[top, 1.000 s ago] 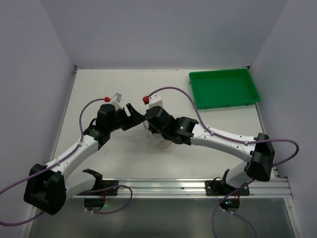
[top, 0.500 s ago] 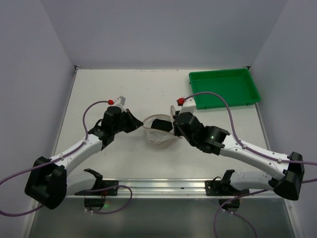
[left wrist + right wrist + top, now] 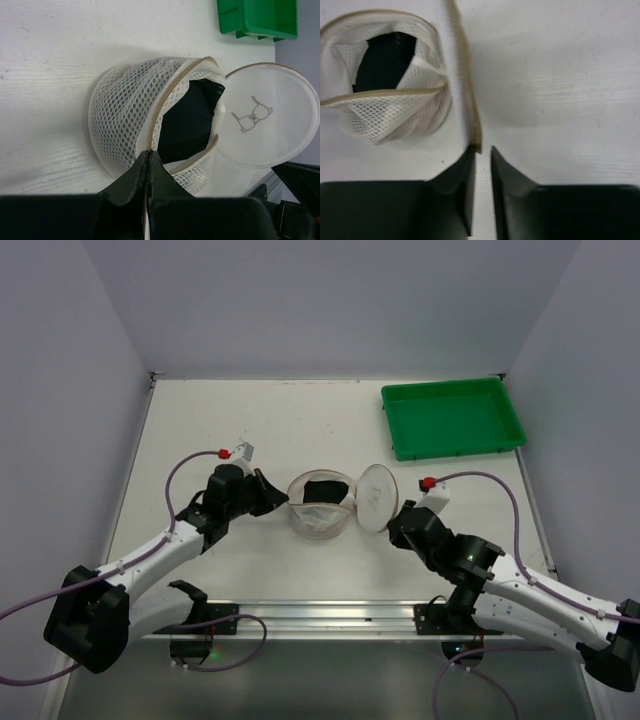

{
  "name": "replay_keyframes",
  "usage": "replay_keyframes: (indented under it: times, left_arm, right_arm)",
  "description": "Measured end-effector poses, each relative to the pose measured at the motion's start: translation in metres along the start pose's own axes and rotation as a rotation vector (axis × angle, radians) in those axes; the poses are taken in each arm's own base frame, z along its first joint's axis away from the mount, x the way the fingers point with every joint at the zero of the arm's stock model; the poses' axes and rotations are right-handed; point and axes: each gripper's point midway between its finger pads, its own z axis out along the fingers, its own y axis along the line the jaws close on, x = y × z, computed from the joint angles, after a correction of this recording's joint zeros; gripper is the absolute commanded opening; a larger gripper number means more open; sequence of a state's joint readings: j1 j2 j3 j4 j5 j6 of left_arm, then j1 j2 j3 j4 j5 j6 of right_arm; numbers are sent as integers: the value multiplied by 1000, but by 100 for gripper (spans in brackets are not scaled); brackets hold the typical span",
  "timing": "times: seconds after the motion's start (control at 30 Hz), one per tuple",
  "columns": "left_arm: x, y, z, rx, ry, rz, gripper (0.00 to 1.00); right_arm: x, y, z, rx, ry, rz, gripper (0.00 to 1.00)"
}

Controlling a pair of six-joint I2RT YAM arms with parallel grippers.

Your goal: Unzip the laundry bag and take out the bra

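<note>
The laundry bag, a cream mesh drum, lies open mid-table with its round lid flipped out to the right. The black bra sits inside the opening. My left gripper is shut on the bag's left rim; in the left wrist view its tips pinch the beige rim band beside the bra. My right gripper is just right of the lid. In the right wrist view its jaws stand a narrow gap apart, and the lid's edge ends at the left fingertip, not clamped.
A green tray stands at the back right, also in the left wrist view as the green tray. The metal rail runs along the near edge between the arm bases. White walls close the table on three sides.
The left gripper shut on the bag's rim. The right arm swung right and back toward its base, the lid folded open to the right, and its jaws parted slightly.
</note>
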State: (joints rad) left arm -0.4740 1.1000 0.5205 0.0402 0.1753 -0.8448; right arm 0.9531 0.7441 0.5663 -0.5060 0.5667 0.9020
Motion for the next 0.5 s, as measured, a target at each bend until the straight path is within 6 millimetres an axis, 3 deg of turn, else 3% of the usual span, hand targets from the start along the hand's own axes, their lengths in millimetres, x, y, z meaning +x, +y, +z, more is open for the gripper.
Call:
replay_keyframes:
  times: [0.03, 0.07, 0.2, 0.33, 0.5]
  left_arm:
    - [2, 2, 0, -1, 1, 0, 0]
    - [3, 3, 0, -4, 3, 0, 0]
    - [8, 8, -1, -12, 13, -2, 0]
    - [7, 6, -1, -5, 11, 8, 0]
    - [6, 4, -3, 5, 7, 27, 0]
  right_arm:
    - [6, -6, 0, 14, 16, 12, 36]
    - [11, -11, -1, 28, 30, 20, 50]
    - [16, -24, -10, 64, 55, 49, 72]
    - [0, -24, -29, 48, 44, 58, 78]
    - [-53, 8, -60, -58, -35, 44, 79]
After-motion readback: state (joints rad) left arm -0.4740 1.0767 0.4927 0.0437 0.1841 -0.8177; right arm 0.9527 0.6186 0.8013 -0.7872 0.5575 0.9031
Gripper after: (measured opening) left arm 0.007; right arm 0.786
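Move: At the right fingertips is the near right edge of the laundry bag's round lid, swung up off the bag; its middle lies about 5 cm ahead and 4 cm left of that hand, roughly level. The bra, dark inside the bag, is some 15 cm left, 8 cm ahead and 8 cm lower; the bag's middle is 16 cm left, 6 cm ahead, 9 cm below. From the left hand, the lid's middle lies about 18 cm right and 1 cm ahead, slightly above. Letting go of the lid's edge, the right hand opens its fingers from barely parted to wide while easing 2–3 cm back and to the right and dipping slightly, then climbs quickly about 9 cm from its lowest point, clear of the lid. The left hand keeps its shut pinch on the bag's left rim and hardly shifts. ##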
